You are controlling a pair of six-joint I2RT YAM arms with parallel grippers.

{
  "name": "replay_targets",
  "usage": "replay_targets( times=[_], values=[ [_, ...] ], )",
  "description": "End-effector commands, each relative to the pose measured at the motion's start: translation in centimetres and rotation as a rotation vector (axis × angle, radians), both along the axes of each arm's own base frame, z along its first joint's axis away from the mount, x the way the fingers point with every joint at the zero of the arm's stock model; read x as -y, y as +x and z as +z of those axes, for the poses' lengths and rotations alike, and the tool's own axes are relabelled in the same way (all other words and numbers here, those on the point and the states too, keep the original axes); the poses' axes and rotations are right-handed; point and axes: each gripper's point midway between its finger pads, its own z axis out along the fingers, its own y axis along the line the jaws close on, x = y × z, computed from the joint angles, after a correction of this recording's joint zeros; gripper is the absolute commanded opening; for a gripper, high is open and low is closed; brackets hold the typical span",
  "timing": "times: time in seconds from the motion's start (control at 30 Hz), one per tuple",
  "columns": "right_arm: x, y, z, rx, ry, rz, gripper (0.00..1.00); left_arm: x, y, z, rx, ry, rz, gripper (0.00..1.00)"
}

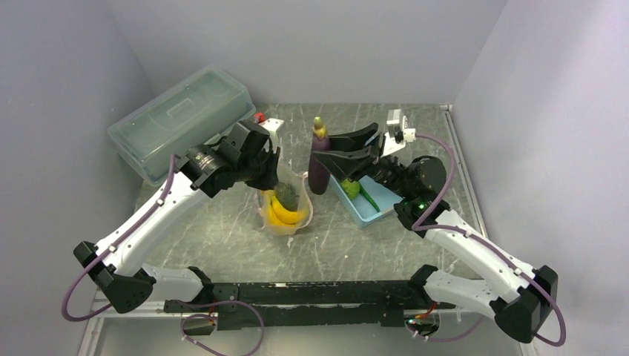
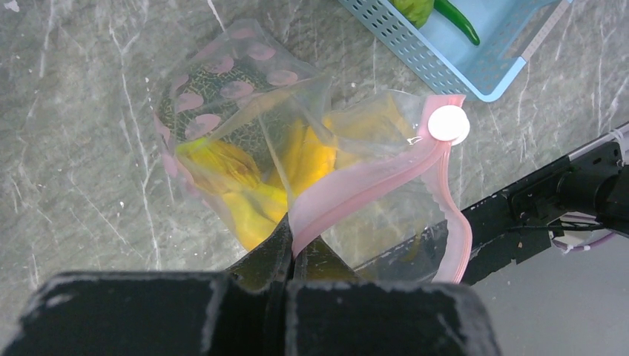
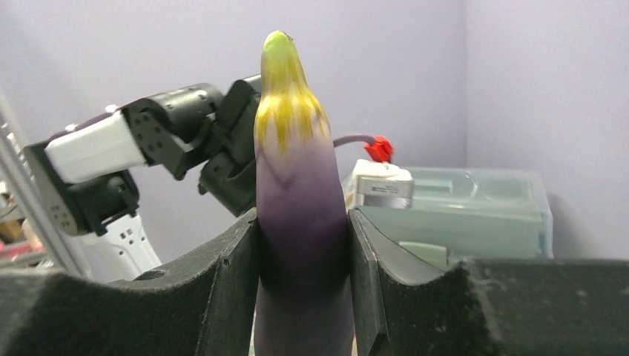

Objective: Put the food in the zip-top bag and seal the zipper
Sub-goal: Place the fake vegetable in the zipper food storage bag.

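The zip-top bag [image 1: 288, 216] stands on the table with its mouth up; in the left wrist view the bag [image 2: 245, 96] shows pink dots. Inside lie yellow bananas [image 2: 252, 200] and a dull-green lump [image 1: 288, 195]. My left gripper [image 2: 295, 248] is shut on the pink zipper [image 2: 371, 182] strip, near the end opposite its white slider [image 2: 449, 124]. In the top view the left gripper [image 1: 274, 172] sits over the bag's left rim. My right gripper [image 3: 303, 222] is shut on an upright purple toy eggplant [image 3: 300, 193] with a yellow-green tip. This eggplant [image 1: 319, 169] hangs just right of the bag.
A light-blue slatted basket [image 1: 371, 211] right of the bag holds a green ball [image 1: 350, 189] and a green pepper [image 2: 458, 21]. A large translucent lidded box [image 1: 182, 119] stands at the back left. The black arm mounting rail [image 1: 311, 300] runs along the near edge.
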Motion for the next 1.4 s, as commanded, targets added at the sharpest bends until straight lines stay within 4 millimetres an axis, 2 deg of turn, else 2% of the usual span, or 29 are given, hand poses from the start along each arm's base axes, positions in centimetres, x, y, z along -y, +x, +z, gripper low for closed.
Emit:
replay_targets(
  times=[0.0, 0.23, 0.37, 0.73, 0.97, 1.3, 1.37],
  values=[
    [-0.9, -2.8, 2.3, 0.225, 0.053, 0.094, 0.00, 0.7, -0.1, 2.6, 0.041, -0.068, -0.033, 0.00],
    [-3.1, -4.5, 1.4, 0.309, 0.043, 0.189, 0.00, 1.0, -0.8, 3.0, 0.027, -0.081, -0.071, 0.00],
    [-4.0, -5.7, -0.1, 0.394, 0.028, 0.244, 0.02, 1.4, -1.3, 3.3, 0.013, -0.095, -0.107, 0.00],
    [-5.7, -5.7, -3.2, 0.401, -0.027, 0.294, 0.12, 2.1, -2.2, 3.9, -0.006, -0.126, -0.164, 0.00],
    [-6.2, -5.1, -5.1, 0.391, -0.075, 0.287, 0.28, 2.5, -2.8, 4.3, -0.017, -0.148, -0.199, 0.00],
    [-6.5, -4.5, -7.1, 0.377, -0.159, 0.268, 0.44, 2.9, -3.4, 4.8, -0.029, -0.175, -0.232, 0.00],
    [-6.4, -4.4, -7.4, 0.378, -0.169, 0.259, 0.51, 3.1, -3.6, 5.0, -0.033, -0.185, -0.242, 0.00]
  ],
)
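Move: The right hand holds the eggplant; the open bag mouth lies about 7 cm to its left, some 19 cm below and roughly level fore-and-aft. The bananas in the bag sit some 5 cm farther out than the mouth and 14 cm lower; the blue basket is about 14 cm ahead, 14 cm right and 38 cm down. From the left hand, pinching the rim, the mouth is 4 cm right and 2 cm back. Right hand lowers the held eggplant 8 cm, leftward and back, into the mouth; left draws the rim back 4 cm. ##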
